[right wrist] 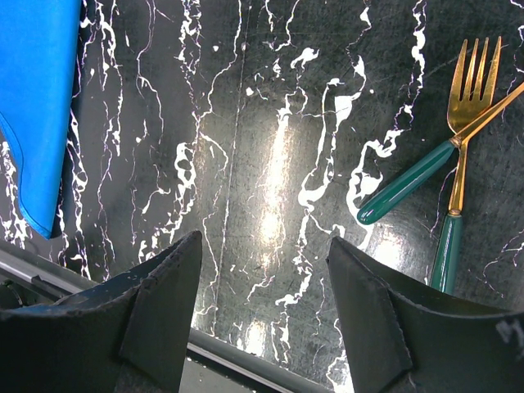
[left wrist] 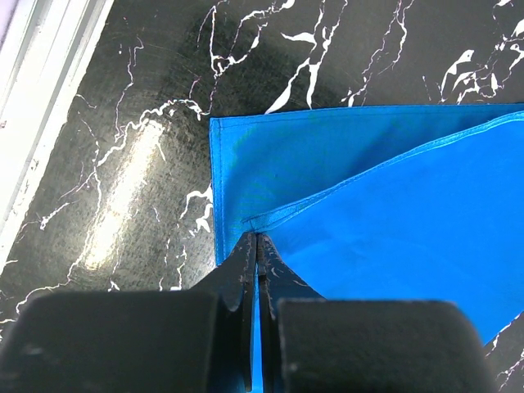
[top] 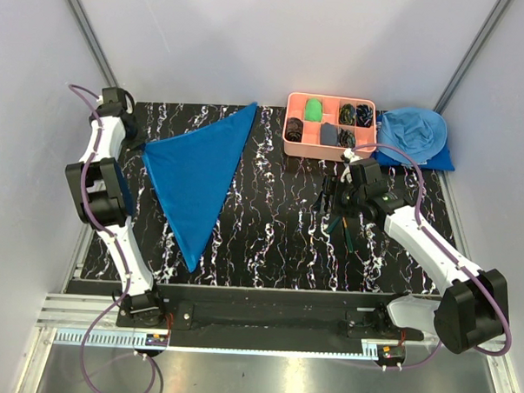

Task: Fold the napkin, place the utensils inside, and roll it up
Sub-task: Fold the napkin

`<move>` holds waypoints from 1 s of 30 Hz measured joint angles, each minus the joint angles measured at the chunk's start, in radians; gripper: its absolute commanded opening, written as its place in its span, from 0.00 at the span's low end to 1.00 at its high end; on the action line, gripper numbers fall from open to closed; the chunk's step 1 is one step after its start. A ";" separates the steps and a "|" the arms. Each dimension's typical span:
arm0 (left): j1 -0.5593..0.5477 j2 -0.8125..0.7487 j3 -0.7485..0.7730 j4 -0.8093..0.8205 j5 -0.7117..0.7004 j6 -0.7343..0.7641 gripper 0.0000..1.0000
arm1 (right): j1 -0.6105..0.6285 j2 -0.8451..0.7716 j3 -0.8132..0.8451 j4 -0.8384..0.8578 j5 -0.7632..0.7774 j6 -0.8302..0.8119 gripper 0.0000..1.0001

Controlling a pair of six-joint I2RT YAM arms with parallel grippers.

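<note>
The royal-blue napkin (top: 198, 172) lies folded into a triangle on the left half of the black marbled table, one point toward the front edge. My left gripper (top: 141, 148) is at its left corner. In the left wrist view that gripper (left wrist: 257, 239) is shut on the napkin (left wrist: 368, 213), with blue cloth showing between the fingers. The utensils (top: 343, 226) lie crossed right of centre: a gold fork (right wrist: 471, 82) and a second green handle (right wrist: 405, 192) whose head is out of frame. My right gripper (right wrist: 266, 246) hovers open over bare table beside them, holding nothing.
A pink compartment tray (top: 331, 98) with small items stands at the back, right of centre. A sky-blue heap of cloth (top: 413, 133) lies beside it at the back right. White walls close in both sides; a dark rail (top: 266, 297) runs along the front edge.
</note>
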State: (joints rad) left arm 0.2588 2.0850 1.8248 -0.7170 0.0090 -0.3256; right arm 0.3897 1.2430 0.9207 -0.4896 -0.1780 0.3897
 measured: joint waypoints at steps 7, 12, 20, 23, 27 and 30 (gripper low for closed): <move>0.010 0.000 0.000 0.000 0.011 -0.015 0.13 | 0.000 -0.001 -0.007 -0.003 -0.001 0.000 0.72; 0.018 0.007 0.000 0.000 0.022 -0.025 0.55 | 0.000 -0.004 -0.010 -0.003 -0.006 0.000 0.72; 0.024 0.006 0.000 0.001 0.042 -0.018 0.83 | 0.000 -0.008 -0.015 -0.003 -0.007 0.005 0.73; 0.018 -0.025 -0.010 0.004 0.040 -0.009 0.85 | 0.000 -0.007 -0.016 -0.003 0.001 0.015 0.73; -0.018 -0.174 -0.100 0.026 0.010 0.018 0.86 | -0.006 0.031 -0.012 -0.004 0.032 0.022 0.73; -0.101 -0.337 -0.212 0.059 -0.026 0.039 0.88 | -0.035 0.105 -0.003 -0.013 0.066 0.023 0.73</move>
State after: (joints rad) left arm 0.1581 1.7481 1.6131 -0.6579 -0.0166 -0.2863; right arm 0.3542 1.3483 0.9173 -0.5026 -0.1116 0.4129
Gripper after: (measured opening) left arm 0.868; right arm 0.731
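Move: Just under the left hand, about 4 cm down and 1 cm to its left, lies the napkin's lower corner, to which the pinched top corner is being laid; the napkin's middle is some 21 cm right and 6 cm back, its far corner roughly 38 cm right and 27 cm ahead. From the right hand the crossed utensils lie about 5 cm right, level fore and aft, 8 cm below; the pink tray stands some 32 cm straight ahead. Letting go of the napkin's top corner after barely half a centimetre more to the left, the left fingers open wide; the hand then climbs away about 8 cm, swinging some 5 cm right and 3–4 cm back over the cloth. Late on, the right hand, still open, starts sinking nearly 4 cm and about 2 cm right towards the utensils, touching nothing. ##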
